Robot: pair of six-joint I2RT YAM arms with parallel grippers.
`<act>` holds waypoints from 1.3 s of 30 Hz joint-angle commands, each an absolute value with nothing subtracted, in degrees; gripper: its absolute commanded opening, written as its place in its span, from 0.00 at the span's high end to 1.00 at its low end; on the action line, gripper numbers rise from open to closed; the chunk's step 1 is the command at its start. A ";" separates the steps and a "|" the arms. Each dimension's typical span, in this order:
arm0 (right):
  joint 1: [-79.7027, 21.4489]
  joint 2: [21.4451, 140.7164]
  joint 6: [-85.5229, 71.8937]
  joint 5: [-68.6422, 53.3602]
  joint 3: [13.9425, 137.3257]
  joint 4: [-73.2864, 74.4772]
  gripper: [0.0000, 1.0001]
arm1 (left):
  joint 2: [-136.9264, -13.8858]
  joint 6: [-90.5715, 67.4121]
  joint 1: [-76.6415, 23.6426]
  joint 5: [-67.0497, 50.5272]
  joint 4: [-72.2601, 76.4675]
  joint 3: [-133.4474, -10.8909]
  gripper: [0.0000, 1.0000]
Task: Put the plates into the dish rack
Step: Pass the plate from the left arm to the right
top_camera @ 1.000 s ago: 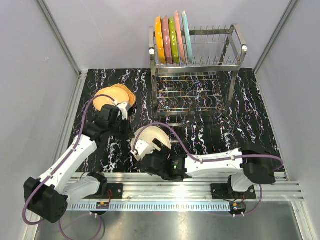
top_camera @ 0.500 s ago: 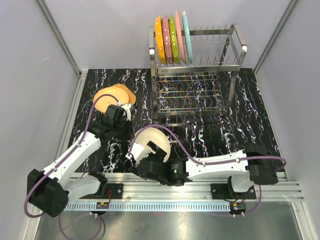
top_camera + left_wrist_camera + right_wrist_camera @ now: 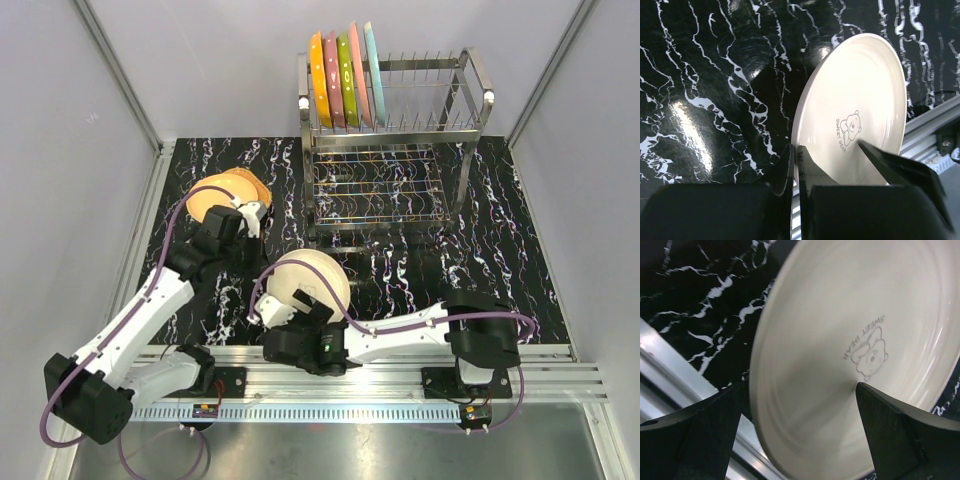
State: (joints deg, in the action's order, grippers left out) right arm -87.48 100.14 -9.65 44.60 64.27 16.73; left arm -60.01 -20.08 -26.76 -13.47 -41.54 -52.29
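Note:
A cream plate (image 3: 308, 282) with a small bear print is held tilted above the black table, near the front. My left gripper (image 3: 255, 250) is shut on its rim (image 3: 795, 152); the plate's face (image 3: 855, 100) rises to the right of the fingers. My right gripper (image 3: 285, 310) is open and straddles the same plate (image 3: 855, 340): one finger sits behind the rim, the other in front of the face (image 3: 800, 384). A stack of tan plates (image 3: 222, 192) lies at the back left. In the dish rack (image 3: 440, 128), several coloured plates (image 3: 346, 78) stand upright at the left end of the upper tier.
The rack's prongs to the right of the standing plates are bare, and its lower tier (image 3: 380, 190) holds nothing. An aluminium rail (image 3: 400, 365) runs along the near edge. Grey walls close in both sides. Purple cables loop over both arms.
My right arm has swung left and its open gripper has come further round the cream plate. The plate has tipped to show more of its face. My left gripper has barely shifted.

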 commanded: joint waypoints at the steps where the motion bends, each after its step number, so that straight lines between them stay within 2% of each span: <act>1: -86.05 100.20 -11.78 53.33 67.50 19.51 0.00 | -57.04 -21.71 -26.98 -17.93 -42.01 -55.63 1.00; 8: -85.78 99.32 -9.49 59.68 69.70 22.15 0.09 | -56.60 -22.76 -27.07 -19.42 -41.05 -52.66 1.00; 15: -86.13 96.68 -8.26 56.87 69.17 20.13 0.27 | -59.06 -21.71 -27.42 -20.48 -40.08 -50.71 1.00; 18: -86.48 95.71 -7.91 54.85 69.26 20.39 0.36 | -60.20 -20.66 -27.42 -18.81 -40.43 -51.41 0.96; 19: -86.57 95.36 -8.00 54.84 69.43 21.09 0.40 | -60.55 -20.65 -27.42 -18.72 -40.34 -51.59 0.90; 20: -86.57 95.27 -8.17 54.76 69.52 21.35 0.48 | -60.73 -20.65 -27.42 -19.07 -40.25 -52.20 0.89; 24: -86.57 93.35 -8.35 55.02 68.47 21.71 0.68 | -60.47 -22.06 -27.42 -20.83 -38.94 -53.79 0.82; 28: -86.57 89.84 -9.31 54.67 66.10 20.13 0.79 | -60.82 -22.59 -27.33 -22.58 -38.41 -56.33 0.78; 32: -86.48 87.54 -10.81 52.83 64.78 19.60 0.84 | -61.44 -22.41 -27.42 -22.68 -38.67 -57.92 0.47; 35: -86.48 85.09 -11.86 50.02 62.85 17.50 0.87 | -61.17 -22.94 -27.42 -22.68 -38.67 -59.06 0.36; 39: -86.40 82.01 -13.71 46.50 59.86 15.03 0.89 | -59.42 -24.87 -27.33 -22.59 -35.70 -60.55 0.11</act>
State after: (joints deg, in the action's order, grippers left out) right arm -87.13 85.93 -10.72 46.87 61.19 19.31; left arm -61.01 -23.79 -27.66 -22.35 -37.01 -57.45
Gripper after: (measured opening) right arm 0.544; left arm 0.833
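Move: About 10 cm to the left gripper's right, 3 cm back and 5 cm lower is the middle of the white plate it still pinches by the left rim. From the right gripper, wide open at the near rim, the plate's middle lies some 4 cm ahead, 1 cm left and 1 cm up. The dish rack's near left foot stands roughly 15 cm ahead of the left hand, 14 cm to its right and 15 cm below. Pushing some 3 cm forward, 2 cm right and 2 cm up, the right hand brings the plate's near part between its fingers, eases back 2 cm while closing on it, then lifts about 4.5 cm, drifting right and rolling about 10 degrees, left side up. The left hand keeps its pinch until the right has nearly closed, then opens wide, going about 4 cm right and 5 cm up. ##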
